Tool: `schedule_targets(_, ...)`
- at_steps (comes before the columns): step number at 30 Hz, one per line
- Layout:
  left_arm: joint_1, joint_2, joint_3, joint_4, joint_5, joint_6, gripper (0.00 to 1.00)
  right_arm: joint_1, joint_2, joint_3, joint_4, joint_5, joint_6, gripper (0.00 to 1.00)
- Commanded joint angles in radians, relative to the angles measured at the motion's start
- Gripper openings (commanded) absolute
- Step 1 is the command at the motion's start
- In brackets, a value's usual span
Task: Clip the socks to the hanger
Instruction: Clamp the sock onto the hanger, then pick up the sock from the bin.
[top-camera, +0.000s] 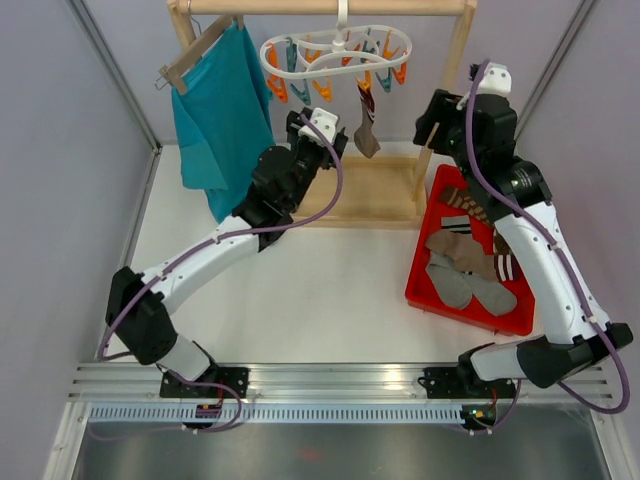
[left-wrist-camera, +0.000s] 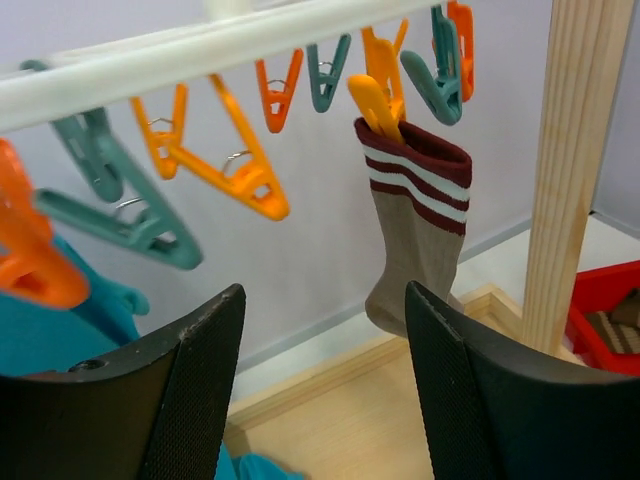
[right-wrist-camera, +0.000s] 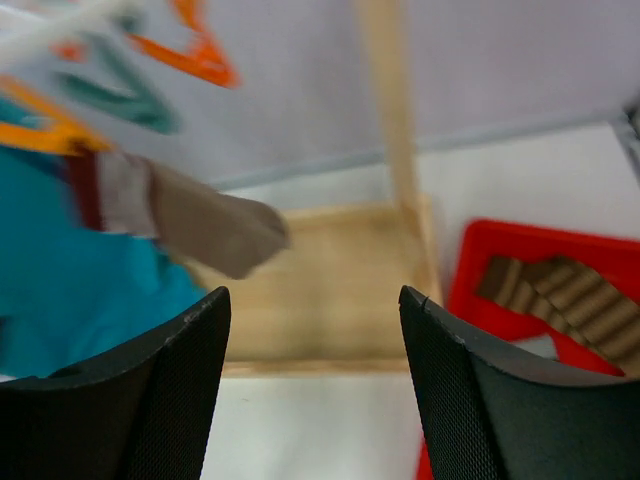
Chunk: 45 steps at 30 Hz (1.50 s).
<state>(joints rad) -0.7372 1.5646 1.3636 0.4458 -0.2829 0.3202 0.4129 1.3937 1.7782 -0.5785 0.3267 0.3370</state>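
The white ring hanger (top-camera: 335, 50) hangs from the rack's top bar, orange and teal clips dangling under it. One taupe sock (top-camera: 366, 128) with dark red and white stripes hangs by its cuff from an orange clip (left-wrist-camera: 377, 103); the same sock (left-wrist-camera: 415, 240) shows in the left wrist view and blurred (right-wrist-camera: 190, 220) in the right wrist view. More socks (top-camera: 470, 265) lie in the red bin (top-camera: 425, 270). My left gripper (top-camera: 322, 130) is open just left of the hanging sock, holding nothing. My right gripper (top-camera: 432, 112) is open to its right, empty.
A teal shirt (top-camera: 220, 115) hangs on a wooden hanger at the rack's left. The rack's wooden base (top-camera: 365, 190) and right upright (top-camera: 447, 90) stand between the two grippers. Grey walls close in both sides.
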Motion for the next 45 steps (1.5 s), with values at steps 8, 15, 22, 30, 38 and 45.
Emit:
schedule_targets(8,-0.002,-0.178,-0.043,-0.199,-0.007,-0.237,0.73,-0.408,0.101,-0.324,0.014,-0.138,0.142,0.73)
schedule_targets(15,-0.001,-0.215,-0.046,-0.300,0.108,-0.351,0.74,-0.503,0.173,-0.468,0.083,-0.102,0.249,0.69)
schedule_targets(22,0.001,-0.186,-0.011,-0.363,0.149,-0.394,0.75,-0.533,0.094,-0.598,0.009,0.026,0.407,0.70)
schedule_targets(30,0.001,-0.172,0.022,-0.412,0.217,-0.458,0.75,-0.534,-0.010,-0.692,-0.147,0.276,0.592,0.72)
schedule_targets(38,0.001,-0.146,0.075,-0.481,0.243,-0.486,0.74,-0.569,0.030,-0.778,-0.103,0.281,0.636,0.72)
schedule_targets(45,0.001,-0.130,0.117,-0.519,0.248,-0.486,0.74,-0.640,0.143,-0.793,-0.038,0.227,0.619,0.70)
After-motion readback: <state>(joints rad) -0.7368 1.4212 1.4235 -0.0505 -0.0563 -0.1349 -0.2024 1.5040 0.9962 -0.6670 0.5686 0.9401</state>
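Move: From the right hand the cuff of the maroon-striped sock in the red tray lies about 24 cm to the right, 10 cm back and some 40 cm below. At that same depth, the brown-striped sock lies about 5 cm ahead and 17 cm right of the hand, the grey socks about 15 cm back and 15 cm right. From the left hand that cuff lies roughly 37 cm right, 12 cm back and 38 cm down. Swing the empty right gripper down and to the right, away from the hanger and into the red tray, roughly 35 cm down and 25 cm right, drawing back at the end; tip the fingers down and turn them clockwise some 60 degrees, still open, over the maroon-striped cuff. Draw the open left gripper back about 7 cm from the clipped sock, tilting it down. ##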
